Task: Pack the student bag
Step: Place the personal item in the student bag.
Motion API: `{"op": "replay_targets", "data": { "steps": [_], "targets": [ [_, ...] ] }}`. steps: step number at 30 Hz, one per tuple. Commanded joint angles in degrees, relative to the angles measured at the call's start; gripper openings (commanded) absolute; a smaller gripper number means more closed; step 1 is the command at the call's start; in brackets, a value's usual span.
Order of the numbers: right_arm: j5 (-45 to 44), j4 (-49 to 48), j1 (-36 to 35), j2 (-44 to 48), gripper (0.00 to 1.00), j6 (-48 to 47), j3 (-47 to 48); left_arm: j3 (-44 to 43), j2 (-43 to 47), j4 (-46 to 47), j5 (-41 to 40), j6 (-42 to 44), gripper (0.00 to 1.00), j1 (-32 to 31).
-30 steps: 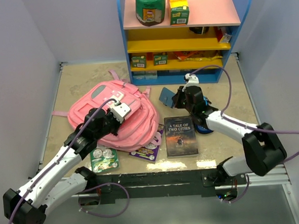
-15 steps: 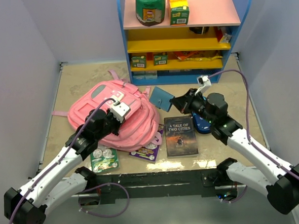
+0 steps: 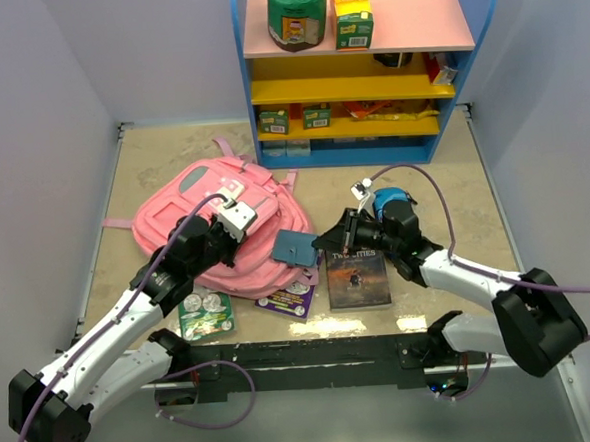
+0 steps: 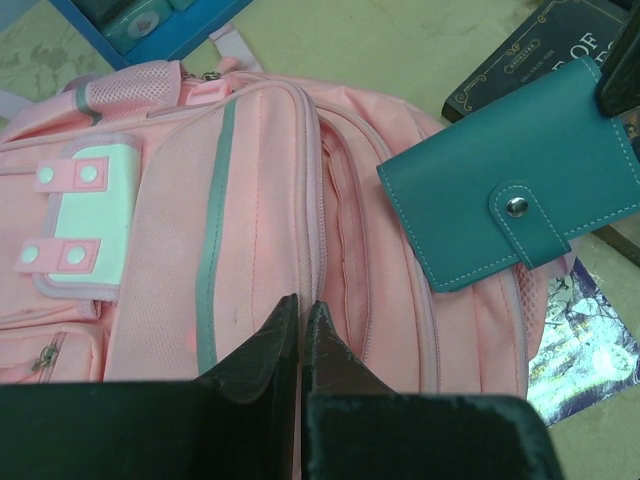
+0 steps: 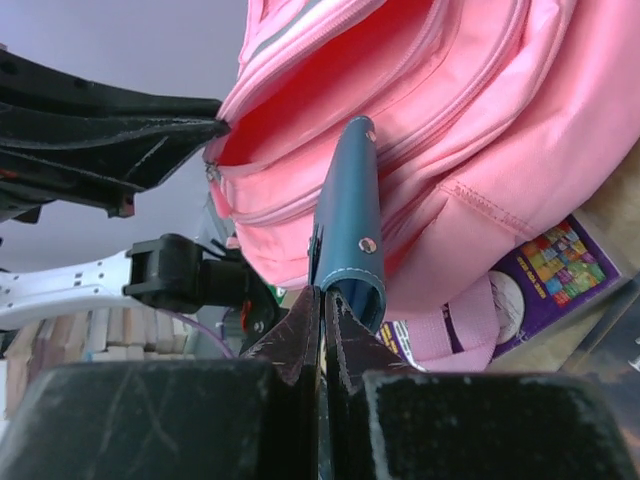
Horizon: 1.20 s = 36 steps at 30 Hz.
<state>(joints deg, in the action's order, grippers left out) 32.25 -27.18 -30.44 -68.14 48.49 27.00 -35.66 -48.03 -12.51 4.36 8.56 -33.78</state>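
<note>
The pink student bag [image 3: 209, 211] lies on the table's left half. My left gripper [image 3: 237, 218] rests on top of it, shut on a fold of its fabric by the zipper [image 4: 318, 190], and holds the mouth of the bag [image 5: 330, 80] open. My right gripper [image 3: 326, 242] is shut on the right edge of a teal snap wallet [image 3: 295, 247]. The wallet [image 5: 350, 200] stands on edge just in front of the bag's open mouth, over its right side. In the left wrist view the wallet [image 4: 510, 190] overlaps the bag's [image 4: 250, 180] right edge.
A dark book [image 3: 358, 275] lies right of the bag, partly under my right arm. A purple booklet [image 3: 288, 302] and a green packet [image 3: 206, 315] lie at the bag's near edge. A blue shelf unit [image 3: 356, 67] with boxes stands at the back.
My right arm has swung left and nearer, carrying the teal wallet from beside the shelf to the bag's right edge. The left arm and the bag have not moved.
</note>
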Motion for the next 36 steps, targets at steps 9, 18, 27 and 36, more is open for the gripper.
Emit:
{"op": "replay_targets", "data": {
  "steps": [9,18,27,36],
  "targets": [
    [12.4,-13.9,-0.6,-4.9,0.0,-2.5,5.3,0.2,1.6,5.6,4.1,2.2,0.0,0.2],
    [15.5,-14.3,-0.5,-7.7,0.0,-4.9,5.3,-0.3,1.5,5.0,5.0,2.9,0.0,0.4],
    [15.9,-26.0,-0.5,-22.5,0.0,-1.9,7.4,-1.8,1.7,3.5,7.1,2.5,0.0,0.6],
    [8.5,-32.5,-0.2,-30.2,0.0,2.5,12.6,-1.2,2.2,2.8,14.0,3.1,0.0,0.6]
  ]
}}
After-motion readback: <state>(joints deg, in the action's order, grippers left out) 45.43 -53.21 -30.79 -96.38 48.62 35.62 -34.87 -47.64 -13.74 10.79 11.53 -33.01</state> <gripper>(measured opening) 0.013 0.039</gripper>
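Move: At its fingertips the right hand holds the wallet, with the bag mouth about 11 cm to its left, 1 cm ahead and some 4 cm lower. The purple workbook lies roughly 12 cm back and 7 cm left, the Two Cities book 8 cm back and 11 cm right, both about 14 cm below. From the left hand, pinching the mouth's edge, the mouth's middle is about 4 cm ahead, 6 cm right and 2 cm lower. Carrying the wallet left to the bag mouth, the right hand first rises some 3.5 cm, easing slightly back and swinging about 15 degrees counter-clockwise, then dips about 7 cm and pushes forward and left, its grip kept, sliding the wallet's leading edge under the flap. The left hand keeps its pinch on the flap edge, easing back barely 1.5 cm. ##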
